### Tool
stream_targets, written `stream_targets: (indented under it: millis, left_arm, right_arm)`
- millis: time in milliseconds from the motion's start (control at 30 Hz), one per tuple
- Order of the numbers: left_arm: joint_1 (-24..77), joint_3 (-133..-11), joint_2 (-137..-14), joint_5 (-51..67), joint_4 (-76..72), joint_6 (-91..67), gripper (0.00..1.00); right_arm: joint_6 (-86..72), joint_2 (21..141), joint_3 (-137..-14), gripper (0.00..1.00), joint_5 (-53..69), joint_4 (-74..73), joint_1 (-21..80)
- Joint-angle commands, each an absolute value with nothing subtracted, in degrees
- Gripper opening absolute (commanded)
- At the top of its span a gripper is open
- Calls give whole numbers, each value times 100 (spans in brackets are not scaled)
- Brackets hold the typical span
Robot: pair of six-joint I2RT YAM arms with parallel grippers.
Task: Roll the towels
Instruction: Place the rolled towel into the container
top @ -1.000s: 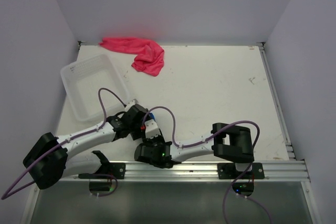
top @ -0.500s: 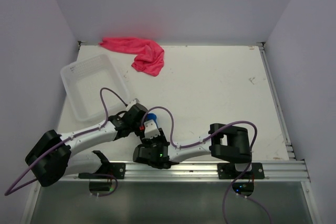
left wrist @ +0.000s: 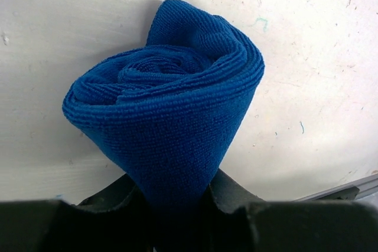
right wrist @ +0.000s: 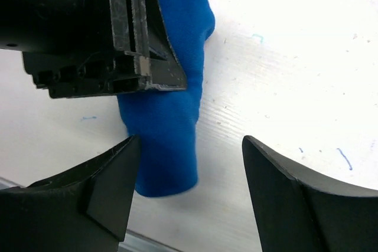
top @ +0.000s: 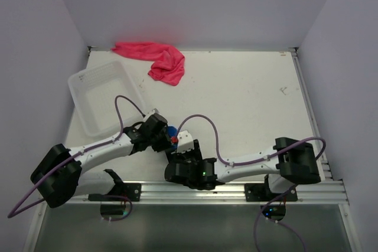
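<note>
The blue towel (left wrist: 171,104) is wound into a tight roll, and my left gripper (left wrist: 174,192) is shut on its narrow end, fingers (left wrist: 236,196) pressed to both sides. From above only a bit of blue towel (top: 170,131) shows beside the left gripper (top: 163,138), low on the table. My right gripper (right wrist: 190,141) stands open just in front of the blue towel (right wrist: 171,116); the roll's end lies near its left finger (right wrist: 112,181), ungripped. The left gripper's black body (right wrist: 82,28) covers the roll's upper part there. The pink-red towel (top: 156,57) lies crumpled at the table's back left.
A white slotted basket (top: 75,87) sits at the left, beyond the left arm. A metal rail (top: 236,190) runs along the near edge. The two wrists are crowded together, with purple cables (top: 204,123) looping over them.
The right arm has swung out to the right and its wrist has shifted right, away from the blue roll. The left wrist has edged slightly right with the roll.
</note>
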State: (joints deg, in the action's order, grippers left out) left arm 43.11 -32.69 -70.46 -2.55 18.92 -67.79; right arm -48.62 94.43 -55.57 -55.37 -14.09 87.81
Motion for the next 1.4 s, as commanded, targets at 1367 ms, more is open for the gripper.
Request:
stream_targets:
  millis: [1367]
  left_arm:
    - [-430, -8323, -9131, -1653, 4026, -2443, 0]
  right_arm:
    - [-5608, 6442, -3762, 75, -5722, -2022, 8218]
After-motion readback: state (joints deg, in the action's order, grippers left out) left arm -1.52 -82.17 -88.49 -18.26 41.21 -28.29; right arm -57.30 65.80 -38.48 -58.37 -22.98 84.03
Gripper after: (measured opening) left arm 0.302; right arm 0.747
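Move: Ahead and to the left of the left hand, which already grips the rolled blue towel, sits the white container: its middle is some 22 cm farther out and 29 cm to the left, at about the hand's own height. The red towel lies about 43 cm ahead and 8 cm left, slightly below. From the right hand, the rolled towel is about 8 cm left, 4 cm ahead and 5 cm lower; the container is roughly 26 cm ahead and 37 cm left. Keeping its grip on the rolled towel, the left hand climbs about 22 cm while reaching some 20 cm forward, then swings some 25 cm left over the container and starts sinking, its left side rolling up about 30 degrees and the hand turning counter-clockwise. The open, empty right hand moves away to the right, about 11 cm, and slightly up. ##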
